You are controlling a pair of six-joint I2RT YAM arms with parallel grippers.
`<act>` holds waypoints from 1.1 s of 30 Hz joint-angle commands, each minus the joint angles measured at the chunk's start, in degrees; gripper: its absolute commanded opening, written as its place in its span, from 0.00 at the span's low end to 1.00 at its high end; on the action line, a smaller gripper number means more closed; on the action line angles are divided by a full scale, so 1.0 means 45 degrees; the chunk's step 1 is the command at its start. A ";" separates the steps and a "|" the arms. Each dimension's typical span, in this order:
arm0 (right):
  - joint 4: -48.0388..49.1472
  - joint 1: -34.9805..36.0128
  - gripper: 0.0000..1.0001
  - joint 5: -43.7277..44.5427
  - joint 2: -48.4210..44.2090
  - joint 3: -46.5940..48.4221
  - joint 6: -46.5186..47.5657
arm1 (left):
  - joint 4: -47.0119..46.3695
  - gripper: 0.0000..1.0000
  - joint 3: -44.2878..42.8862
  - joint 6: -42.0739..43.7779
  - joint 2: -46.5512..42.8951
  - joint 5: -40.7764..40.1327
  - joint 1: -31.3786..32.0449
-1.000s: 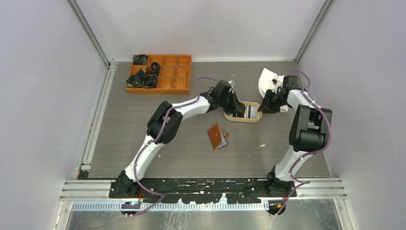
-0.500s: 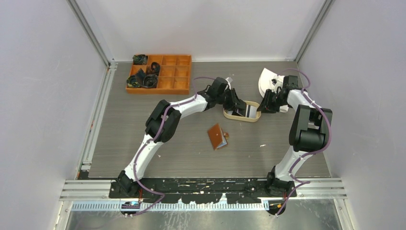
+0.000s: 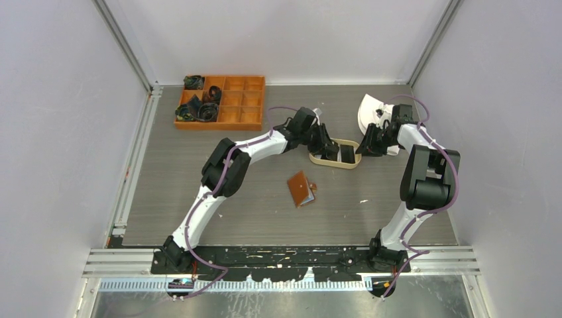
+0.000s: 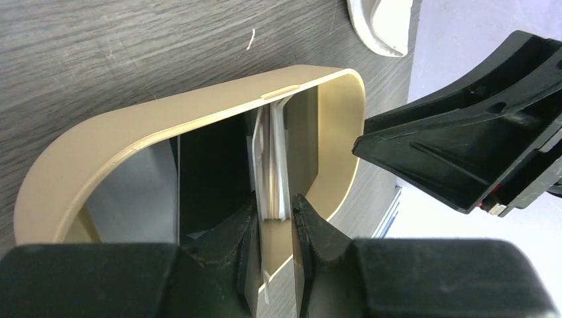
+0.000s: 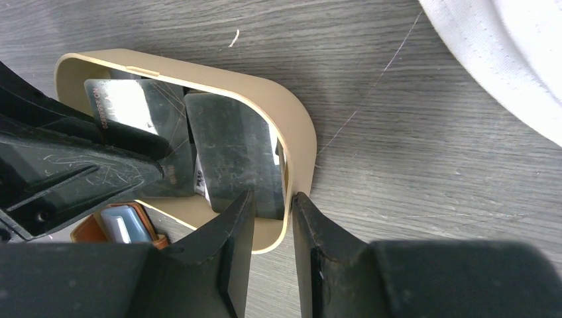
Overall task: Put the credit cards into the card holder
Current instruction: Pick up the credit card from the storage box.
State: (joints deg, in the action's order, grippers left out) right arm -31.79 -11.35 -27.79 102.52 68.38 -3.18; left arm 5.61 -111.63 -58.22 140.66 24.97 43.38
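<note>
The credit cards sit in an oval tan tray (image 3: 335,165). In the left wrist view a thin stack of cards (image 4: 272,159) stands edge-on against a dark card, and my left gripper (image 4: 273,202) has its jaws slightly apart around that stack's near edge. From above, the left gripper (image 3: 329,151) reaches into the tray from the left. My right gripper (image 5: 273,195) is open and straddles the tray's end wall (image 5: 298,126), its outer finger against the wall. A black card (image 5: 232,146) and a silvery card (image 5: 139,106) lean inside. The brown card holder (image 3: 301,189) lies on the table nearer the arms, apart from both grippers.
An orange compartment box (image 3: 222,101) with dark items stands at the back left. A white curved object (image 3: 371,109) lies at the back right, just behind my right wrist. Enclosure walls ring the grey table.
My left gripper's jaws have parted from shut. The pale card it held upright in the tray now shows only a thin white edge from above. The right arm has stayed put.
</note>
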 commanded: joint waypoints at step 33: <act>0.1363 -0.0099 0.62 -0.7727 -0.6665 -0.3010 0.5919 | -0.8536 0.00 0.9231 0.3321 -0.8078 0.0559 0.0039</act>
State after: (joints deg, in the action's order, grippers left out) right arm -29.87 -11.94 -41.85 79.75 62.11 11.09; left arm -8.21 -84.01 -45.93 113.80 21.52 43.38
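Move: The credit card stands on edge between the left hand's open fingers, its middle only about 2 cm right and 1 cm below. The dark card beside it lies some 7 cm to the left hand's right and 2 cm below; the card holder is roughly 9 cm left, 12 cm back and 3 cm down. From the right hand, at the storage box's right end wall, the credit card is about 10 cm left and level fore and aft; the box's middle is 8 cm left. Left fingers pinch the credit card and lift it about 10 cm, edging left; right hand opens and rises clear. ##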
